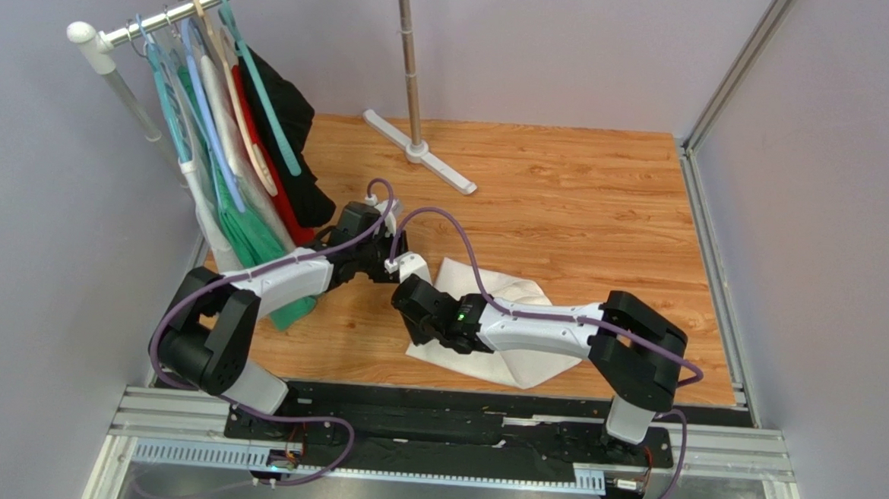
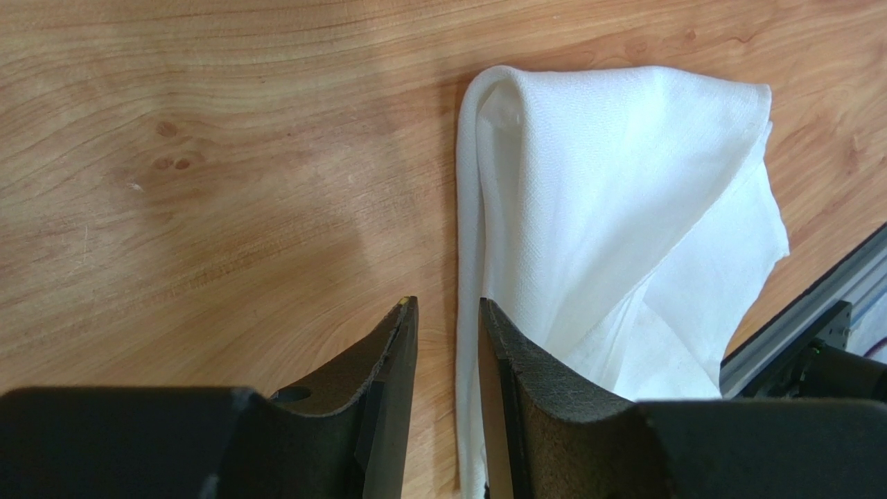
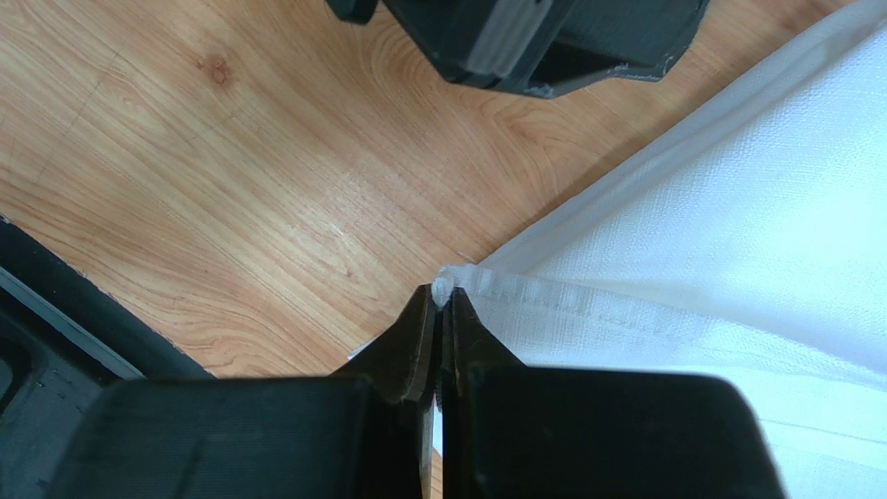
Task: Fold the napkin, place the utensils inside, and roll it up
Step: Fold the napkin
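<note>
The white napkin (image 1: 516, 290) lies partly folded on the wooden table, right of centre. My right gripper (image 3: 441, 296) is shut on a hemmed corner of the napkin (image 3: 729, 239), and a small tuft of cloth pokes out past its tips. My left gripper (image 2: 450, 307) is open and hovers over the napkin (image 2: 614, 177), whose folded left edge runs through the gap between the fingers. In the top view the left gripper (image 1: 408, 267) and the right gripper (image 1: 410, 299) sit close together at the napkin's left side. The utensils are out of view.
A clothes rail (image 1: 199, 3) with several hangers and garments, one a green cloth (image 1: 257, 245), stands at the back left. A pole with a white foot (image 1: 420, 151) stands at the back. A metal rail (image 1: 451, 438) runs along the near edge. Walls close in both sides.
</note>
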Available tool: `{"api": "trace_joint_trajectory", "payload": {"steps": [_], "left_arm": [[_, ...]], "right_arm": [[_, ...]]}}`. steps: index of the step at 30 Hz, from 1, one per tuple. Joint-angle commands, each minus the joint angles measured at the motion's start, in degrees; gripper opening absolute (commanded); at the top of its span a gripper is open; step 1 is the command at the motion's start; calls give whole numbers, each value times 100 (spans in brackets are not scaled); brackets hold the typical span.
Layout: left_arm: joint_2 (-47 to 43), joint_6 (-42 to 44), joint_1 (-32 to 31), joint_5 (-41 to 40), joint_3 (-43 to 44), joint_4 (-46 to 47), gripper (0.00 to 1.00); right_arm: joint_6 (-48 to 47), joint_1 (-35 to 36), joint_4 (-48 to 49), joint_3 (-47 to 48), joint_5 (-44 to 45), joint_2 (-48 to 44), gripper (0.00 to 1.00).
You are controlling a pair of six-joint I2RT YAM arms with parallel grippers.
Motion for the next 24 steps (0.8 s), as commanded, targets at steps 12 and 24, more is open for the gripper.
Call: {"api": "trace_joint_trajectory", "payload": {"steps": [12,24], "left_arm": [[-252,117,18,20,11,-115,39],[-472,196,18,29,-103,-238,39]], "right_arm": [[-214,509,53,-209,394,-553,56],[-847,483,272,-535,306,-1952,58]]}}
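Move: My right hand is shut on the folded-over corner of the napkin, low over the table. The place for it, the napkin's near-left corner, is about 3 cm back, 1 cm to the left and 1 cm below. The napkin's far-left corner is some 13 cm ahead and 5 cm to the right, and the left gripper is about 11 cm ahead and 3 cm to the left. From my left hand, that near-left corner is roughly 13 cm back, 2 cm to its right and 5 cm below. With my right hand I ease back low over the table towards the near-left corner and open my fingers to a bit over half, letting go of the folded corner. After about 3 cm back I lift away some 9 cm, sliding a couple of centimetres right early in the rise, while my wrist tips the fingers up about 10 degrees. ##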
